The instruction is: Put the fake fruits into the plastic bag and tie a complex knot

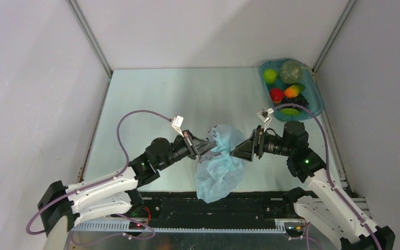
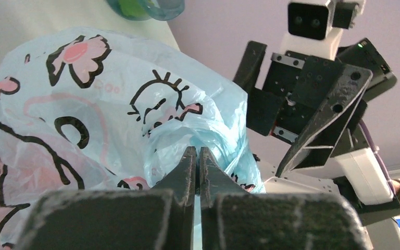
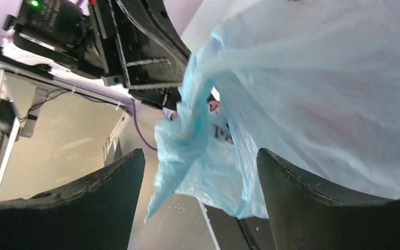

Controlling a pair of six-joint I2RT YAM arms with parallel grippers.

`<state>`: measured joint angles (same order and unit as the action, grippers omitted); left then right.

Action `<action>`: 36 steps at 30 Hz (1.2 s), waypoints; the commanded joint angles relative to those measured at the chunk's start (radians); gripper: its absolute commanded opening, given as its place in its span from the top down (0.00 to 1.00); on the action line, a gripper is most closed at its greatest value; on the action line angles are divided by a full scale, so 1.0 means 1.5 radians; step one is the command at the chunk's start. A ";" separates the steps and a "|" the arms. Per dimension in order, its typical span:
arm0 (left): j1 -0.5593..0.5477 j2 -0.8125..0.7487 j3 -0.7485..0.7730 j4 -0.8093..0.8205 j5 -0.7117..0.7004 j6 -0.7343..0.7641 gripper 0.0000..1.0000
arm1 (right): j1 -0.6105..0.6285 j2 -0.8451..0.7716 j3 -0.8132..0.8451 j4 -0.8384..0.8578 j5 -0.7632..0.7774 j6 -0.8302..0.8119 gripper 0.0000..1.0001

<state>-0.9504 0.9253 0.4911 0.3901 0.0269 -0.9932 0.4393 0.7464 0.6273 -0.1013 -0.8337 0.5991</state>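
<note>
The light-blue plastic bag [image 1: 223,169] hangs between both arms over the table's near edge, its printed side [image 2: 83,104] facing the left wrist camera. My left gripper [image 1: 212,149] [image 2: 198,154] is shut on a bunched fold of the bag's top. My right gripper [image 1: 235,151] [image 3: 200,154] is open, and a twisted tail of bag film [image 3: 182,140] hangs loose between its fingers without being pinched. Whether that bunch is a knot I cannot tell. The fake fruits [image 1: 286,92], red, green, orange and dark grapes, lie in the teal tray [image 1: 317,101] at the back right.
The teal tray's rim [image 2: 146,8] shows beyond the bag in the left wrist view. The two grippers face each other a few centimetres apart. Grey walls enclose the table on three sides. A black rail [image 1: 177,205] runs along the near edge under the bag.
</note>
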 commanded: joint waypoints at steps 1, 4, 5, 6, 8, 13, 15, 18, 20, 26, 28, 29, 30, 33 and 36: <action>0.003 -0.014 0.027 -0.046 -0.043 0.022 1.00 | 0.014 -0.062 0.033 -0.155 0.065 -0.054 0.18; 0.003 -0.015 0.028 -0.051 -0.055 0.016 1.00 | 0.050 -0.115 0.033 -0.191 0.104 -0.056 0.18; 0.003 -0.018 0.028 -0.055 -0.059 0.015 1.00 | 0.058 -0.124 0.033 -0.193 0.117 -0.053 0.19; 0.003 -0.019 0.028 -0.056 -0.061 0.015 1.00 | 0.076 -0.135 0.033 -0.195 0.123 -0.047 0.19; 0.004 -0.025 0.028 -0.064 -0.065 0.015 1.00 | 0.105 -0.144 0.033 -0.192 0.148 -0.041 0.21; 0.004 -0.036 0.031 -0.079 -0.068 0.025 1.00 | 0.177 -0.118 0.033 -0.166 0.217 -0.043 0.26; 0.004 -0.036 0.035 -0.082 -0.067 0.027 1.00 | 0.213 -0.100 0.033 -0.149 0.237 -0.045 0.28; 0.003 -0.036 0.037 -0.081 -0.066 0.030 1.00 | 0.235 -0.077 0.034 -0.131 0.255 -0.050 0.40; 0.004 -0.035 0.037 -0.082 -0.065 0.032 1.00 | 0.241 -0.064 0.038 -0.122 0.261 -0.053 0.46; 0.003 -0.034 0.039 -0.075 -0.063 0.036 1.00 | 0.245 -0.044 0.046 -0.107 0.271 -0.062 0.57; 0.003 -0.030 0.044 -0.073 -0.059 0.047 1.00 | 0.244 -0.039 0.046 -0.109 0.275 -0.071 0.65; 0.004 -0.027 0.046 -0.072 -0.058 0.050 1.00 | 0.245 -0.036 0.046 -0.109 0.278 -0.074 0.70; 0.003 -0.024 0.050 -0.070 -0.055 0.055 1.00 | 0.245 -0.036 0.046 -0.108 0.284 -0.081 0.83; 0.004 -0.023 0.057 -0.074 -0.059 0.075 1.00 | 0.245 -0.037 0.053 -0.116 0.321 -0.093 1.00; 0.007 -0.040 0.089 -0.118 -0.128 0.144 1.00 | 0.246 -0.042 0.068 -0.162 0.442 -0.133 1.00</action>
<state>-0.9504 0.8948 0.5365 0.2501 -0.0582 -0.9123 0.8032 0.6937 0.6559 -0.3176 -0.3756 0.4801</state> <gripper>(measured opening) 0.013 0.010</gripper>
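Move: The bag's gathered loose tail hangs some 3 cm back, 3 cm to the left of and about 3 cm below the open right fingers. The left fingers' pinch on the bag's neck stands roughly 5 cm to the right hand's left and 2 cm farther out, at about its height; the filled bag's body sags about 8 cm back, 2 cm left and 10 cm lower than the right hand. From the left hand the tail lies about 5 cm back, 2 cm right and 3 cm below. The bag's loose tail is what the right hand goes for: with open fingers it swings back about 5 cm, then sinks some 3 cm and edges left while the fingers tip down by about 15 degrees, and finally comes forward nearly 3 cm as they shut fully at the tail's lower edge. The left hand keeps its pinch on the bag, shifting only a centimetre or two. ##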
